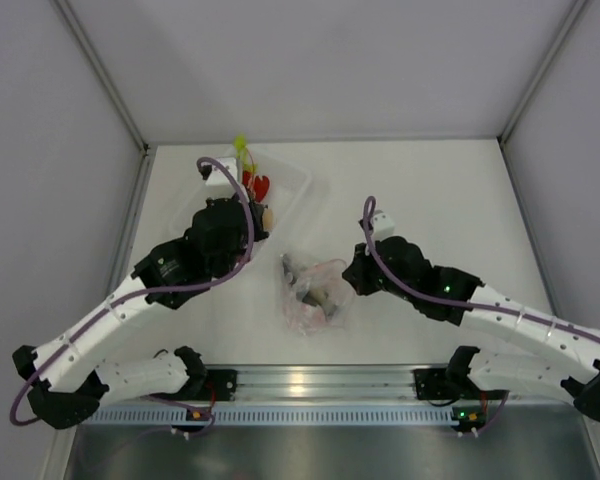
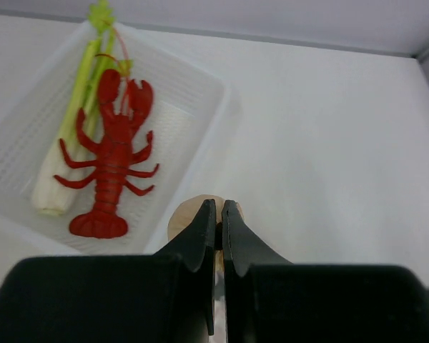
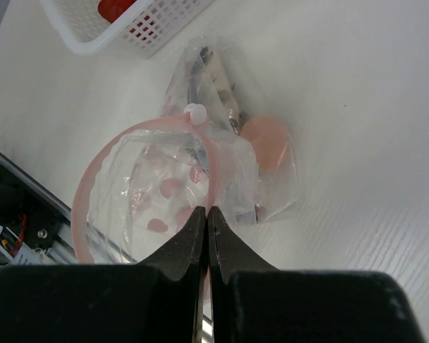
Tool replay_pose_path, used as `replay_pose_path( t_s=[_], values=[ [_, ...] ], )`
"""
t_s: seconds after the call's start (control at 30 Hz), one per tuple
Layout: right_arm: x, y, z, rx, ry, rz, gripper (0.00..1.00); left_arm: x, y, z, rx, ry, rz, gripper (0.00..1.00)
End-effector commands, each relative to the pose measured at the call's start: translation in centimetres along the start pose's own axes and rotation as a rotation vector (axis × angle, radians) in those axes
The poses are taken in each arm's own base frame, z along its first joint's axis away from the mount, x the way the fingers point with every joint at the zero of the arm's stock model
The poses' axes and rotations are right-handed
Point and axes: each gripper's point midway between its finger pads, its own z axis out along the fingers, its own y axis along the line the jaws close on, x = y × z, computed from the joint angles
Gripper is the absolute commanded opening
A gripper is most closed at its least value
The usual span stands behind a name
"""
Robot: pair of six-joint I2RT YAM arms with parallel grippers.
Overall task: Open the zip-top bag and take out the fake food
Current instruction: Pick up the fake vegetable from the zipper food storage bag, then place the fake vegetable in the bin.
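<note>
The zip-top bag [image 3: 200, 164] lies on the table with its pink-rimmed mouth pulled open. My right gripper [image 3: 206, 213] is shut on the pink zip strip [image 3: 214, 171] at the mouth's right edge. Inside the bag are a grey fish [image 3: 213, 78] and a pinkish round piece [image 3: 266, 139]. My left gripper [image 2: 219, 207] is shut on a beige round piece [image 2: 186, 214], held just beside the white tray [image 2: 200, 93]. In the tray lie the red lobster [image 2: 111, 168] and the green-and-white leek [image 2: 71, 121]. From above, the bag [image 1: 315, 295] sits between the two arms.
The white perforated tray [image 1: 295, 180] stands at the back left near the enclosure wall. Its corner [image 3: 150, 32] is just beyond the bag. The metal rail [image 1: 310, 385] with both arm bases runs along the near edge.
</note>
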Motion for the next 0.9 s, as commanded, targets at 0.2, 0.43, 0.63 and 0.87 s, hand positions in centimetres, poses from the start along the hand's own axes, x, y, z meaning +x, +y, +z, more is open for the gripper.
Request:
replay_pose_path(
  t_s=[0.2,0.43,0.63,0.87],
  values=[
    [-3.0,1.3,-2.7,-0.083,-0.11,0.042,0.0,2.8,8.2,7.8,-0.236,0.123,-0.016,0.0],
    [-4.0,2.3,-4.9,-0.151,-0.139,0.051,0.0,7.0,14.7,13.6,-0.361,0.219,-0.136,0.0],
    [-4.1,2.3,-5.8,-0.166,-0.15,0.053,0.0,10.8,16.9,16.2,-0.41,0.313,-0.178,0.0],
    [-3.3,1.7,-5.4,-0.144,-0.134,0.043,0.0,12.1,17.3,17.2,-0.396,0.357,-0.183,0.36]
  ],
)
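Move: Below and ahead of the left hand, which already holds the pale round fake vegetable, the drop spot by the lobster's tail in the basket is about 14 cm forward, 11 cm left and 22 cm down. The lobster's middle lies some 7 cm beyond that spot; the celery's is about 12 cm beyond it and 4 cm left. The bag sits roughly 5 cm back and 9 cm right of the left hand, 22 cm down. For the right hand, still pinching the bag's rim, the spot is about 19 cm forward, 26 cm left and 7 cm lower; the bag's middle is level ahead, 7 cm left, 6 cm lower. Carrying the vegetable forward and left over the basket, the left hand then sinks steeply to the lobster's tail, about 21 cm down in all, tipping its fingers some 30 degrees downward and swinging counter-clockwise. It eases to a stop, and only then do the fingers open to let go. The right hand keeps its pinch on the bag's rim, rising about 5 cm and drawing slightly back. ##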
